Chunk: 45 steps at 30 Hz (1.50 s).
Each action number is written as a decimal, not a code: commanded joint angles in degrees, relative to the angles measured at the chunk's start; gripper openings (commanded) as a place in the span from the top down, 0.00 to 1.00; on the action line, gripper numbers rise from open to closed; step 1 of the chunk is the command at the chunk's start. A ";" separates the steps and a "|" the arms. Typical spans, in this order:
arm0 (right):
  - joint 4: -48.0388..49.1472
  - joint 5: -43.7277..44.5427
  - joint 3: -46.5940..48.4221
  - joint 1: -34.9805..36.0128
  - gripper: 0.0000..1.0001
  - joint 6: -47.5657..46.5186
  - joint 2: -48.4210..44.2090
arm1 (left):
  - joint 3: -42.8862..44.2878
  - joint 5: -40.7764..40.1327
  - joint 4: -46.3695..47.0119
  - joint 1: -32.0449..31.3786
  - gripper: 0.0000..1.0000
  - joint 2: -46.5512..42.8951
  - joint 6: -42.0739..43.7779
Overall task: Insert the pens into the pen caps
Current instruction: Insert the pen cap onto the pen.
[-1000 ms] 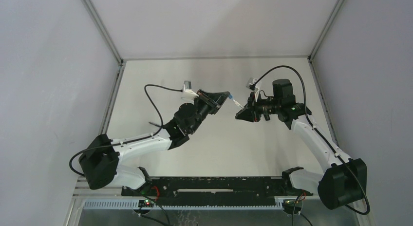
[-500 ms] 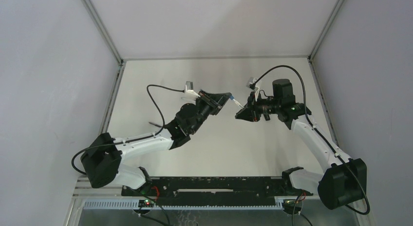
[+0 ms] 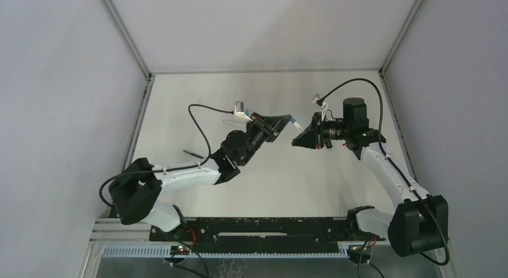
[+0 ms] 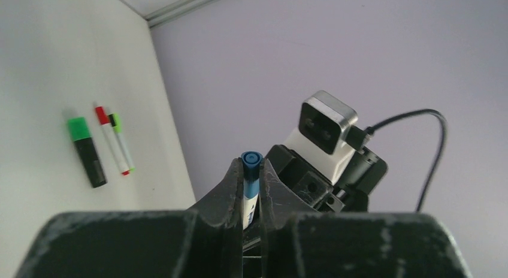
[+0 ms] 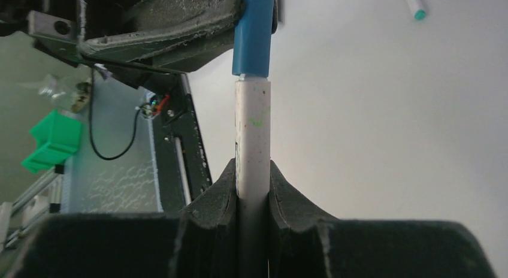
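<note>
A white pen (image 5: 252, 128) stands between the fingers of my right gripper (image 5: 252, 170), which is shut on its barrel. A blue pen cap (image 5: 255, 32) sits over the pen's far end, its rim meeting the barrel. My left gripper (image 4: 250, 167) is shut on that blue cap (image 4: 250, 170), whose round end pokes out past the fingertips. From above, the two grippers face each other over the table's middle, left gripper (image 3: 280, 123) and right gripper (image 3: 299, 136), with the pen (image 3: 293, 122) bridging them in the air.
A black marker with a green cap (image 4: 87, 152), a red-capped pen (image 4: 111, 140) and a green-capped pen (image 4: 121, 140) lie together on the table by the wall. A white pen with a teal tip (image 5: 414, 5) lies further off. A thin black pen (image 3: 191, 152) lies left of the left arm.
The left arm has stretched to the right and the right gripper has shifted slightly right with it. Both grips are unchanged.
</note>
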 commanded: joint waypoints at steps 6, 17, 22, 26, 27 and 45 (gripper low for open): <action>16.04 -11.20 -1.72 -3.36 1.00 13.22 -2.78 | -0.54 15.34 25.59 -1.65 1.00 6.05 6.83; 17.13 -15.63 -1.71 -4.75 1.00 12.74 -4.35 | -1.99 17.21 26.36 -1.26 0.90 4.71 9.81; 16.89 -16.00 -1.71 -4.84 1.00 12.28 -4.47 | -2.35 17.37 24.63 -1.17 0.79 3.15 10.61; 16.71 -16.16 -1.71 -4.85 1.00 12.00 -4.59 | -2.43 17.40 24.42 -1.14 0.72 2.62 10.70; 16.73 -16.30 -1.71 -4.85 1.00 11.88 -4.58 | -2.48 17.31 24.23 -1.13 0.71 2.46 10.76; 15.96 -19.34 -1.71 -4.76 1.00 9.98 -4.92 | -10.86 19.33 27.79 2.29 0.17 -6.64 21.22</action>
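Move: Between the left fingers sits the blue cap, already on the white pen; the pen's barrel runs about 3 cm back, 2 cm right and 5 cm down from that hand. The right hand holds the barrel, with the cap roughly 4 cm ahead of it, 2 cm left and 6 cm up. On the table some 20 cm below the right hand, the green-capped black marker lies about 11 cm ahead and 10 cm right, the red-capped pen 11 cm ahead and 16 cm right. Rising together with the capped pen between them, both hands climb about 5 cm and ease back 2–3 cm, the left fingers tipping up some 20 degrees while the right hand rolls its left side up about 10. The right then holds still, keeping its grip on the barrel; the left opens wide, lets go of the cap and draws back and down, finally edging left, away from the pen. ##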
